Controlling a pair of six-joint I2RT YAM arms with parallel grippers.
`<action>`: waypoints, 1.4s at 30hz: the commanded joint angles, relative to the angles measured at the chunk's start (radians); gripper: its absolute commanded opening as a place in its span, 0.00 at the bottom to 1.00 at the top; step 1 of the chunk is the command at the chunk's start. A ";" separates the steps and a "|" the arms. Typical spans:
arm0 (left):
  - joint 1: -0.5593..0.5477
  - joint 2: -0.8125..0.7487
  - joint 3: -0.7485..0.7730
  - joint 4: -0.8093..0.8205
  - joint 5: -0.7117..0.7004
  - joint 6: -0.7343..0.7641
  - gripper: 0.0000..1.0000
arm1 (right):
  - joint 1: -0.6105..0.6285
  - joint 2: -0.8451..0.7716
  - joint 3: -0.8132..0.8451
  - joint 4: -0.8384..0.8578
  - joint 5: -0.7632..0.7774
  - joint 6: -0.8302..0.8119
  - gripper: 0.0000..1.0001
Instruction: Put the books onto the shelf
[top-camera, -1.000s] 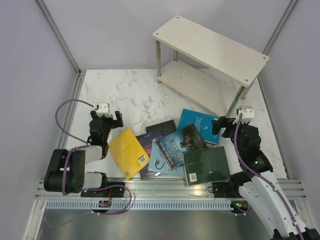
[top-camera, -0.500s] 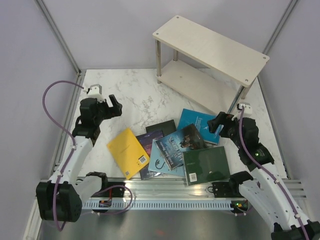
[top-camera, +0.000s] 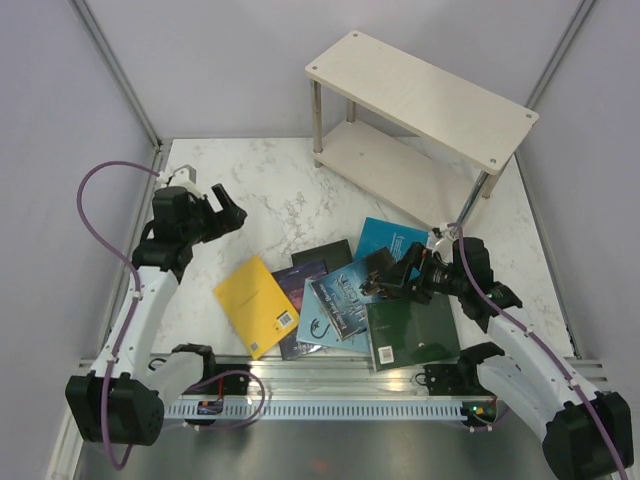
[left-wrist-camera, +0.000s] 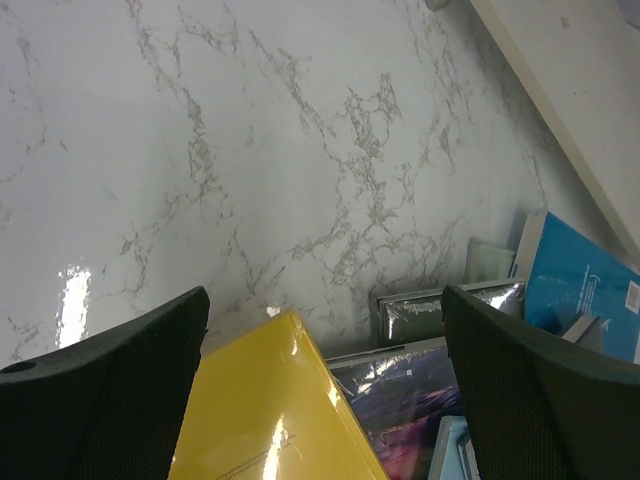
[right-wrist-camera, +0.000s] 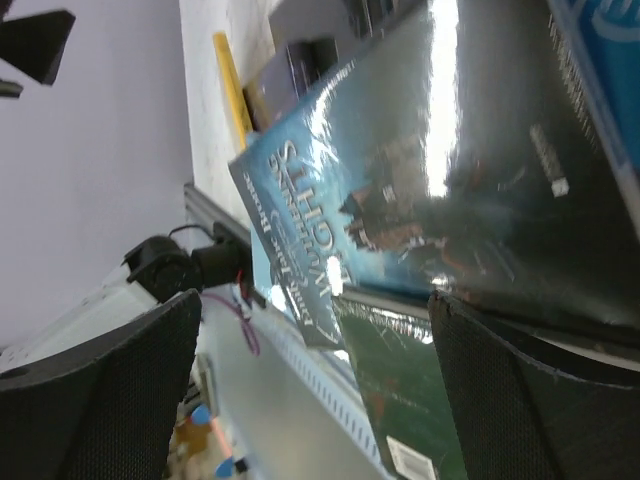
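Several books lie in a loose pile on the marble table: yellow (top-camera: 257, 305), purple galaxy (top-camera: 298, 298), dark blue (top-camera: 350, 295), cyan (top-camera: 395, 240), dark green (top-camera: 412, 332) and black (top-camera: 322, 253). The cream two-tier shelf (top-camera: 420, 95) stands at the back right with both boards bare. My left gripper (top-camera: 226, 212) hangs open above bare table, left of the pile; its wrist view has the yellow book (left-wrist-camera: 270, 420) between the fingers (left-wrist-camera: 100, 390). My right gripper (top-camera: 393, 276) is open, tilted low over the dark blue book (right-wrist-camera: 400, 180) and the dark green book (right-wrist-camera: 400, 400).
A metal rail (top-camera: 330, 385) runs along the table's near edge. Grey walls with slanted frame poles (top-camera: 115, 70) close in the left, right and back. The shelf's metal legs (top-camera: 317, 120) stand just behind the pile. Bare marble (top-camera: 250, 180) lies at the back left.
The left arm has stretched up. The right gripper has turned left and dropped over the dark blue book. The books have not moved.
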 joint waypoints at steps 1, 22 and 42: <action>-0.009 0.024 0.034 -0.036 0.028 -0.044 1.00 | 0.001 -0.020 -0.059 0.103 -0.184 0.132 0.98; -0.396 0.399 0.364 -0.605 -0.262 -0.173 1.00 | -0.001 0.053 0.221 -0.093 -0.108 -0.004 0.98; -0.423 0.863 0.657 -0.900 -0.531 -0.274 0.96 | 0.010 0.096 0.233 -0.153 -0.083 -0.088 0.98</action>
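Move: From the left gripper the yellow book lies about 13 cm back, 6 cm to the right and 19 cm below; the purple book is some 11 cm right of the yellow one and level with it, and the black book is about 23 cm right of the hand, neither ahead nor back. From the right hand the Wuthering Heights book lies 3 cm ahead, 7 cm left and 12 cm below, the yellow book some 32 cm left and level. Swing the open left gripper right about 14 cm and back, then bring it part of the way left and forward while sinking to a net 11 cm lower, tipping the fingers from sloping forward to nearly straight down above the far part of the yellow book. Ease the right gripper slightly back, then forward and up, and settle it some 5 cm higher near the Wuthering Heights book, still open. ##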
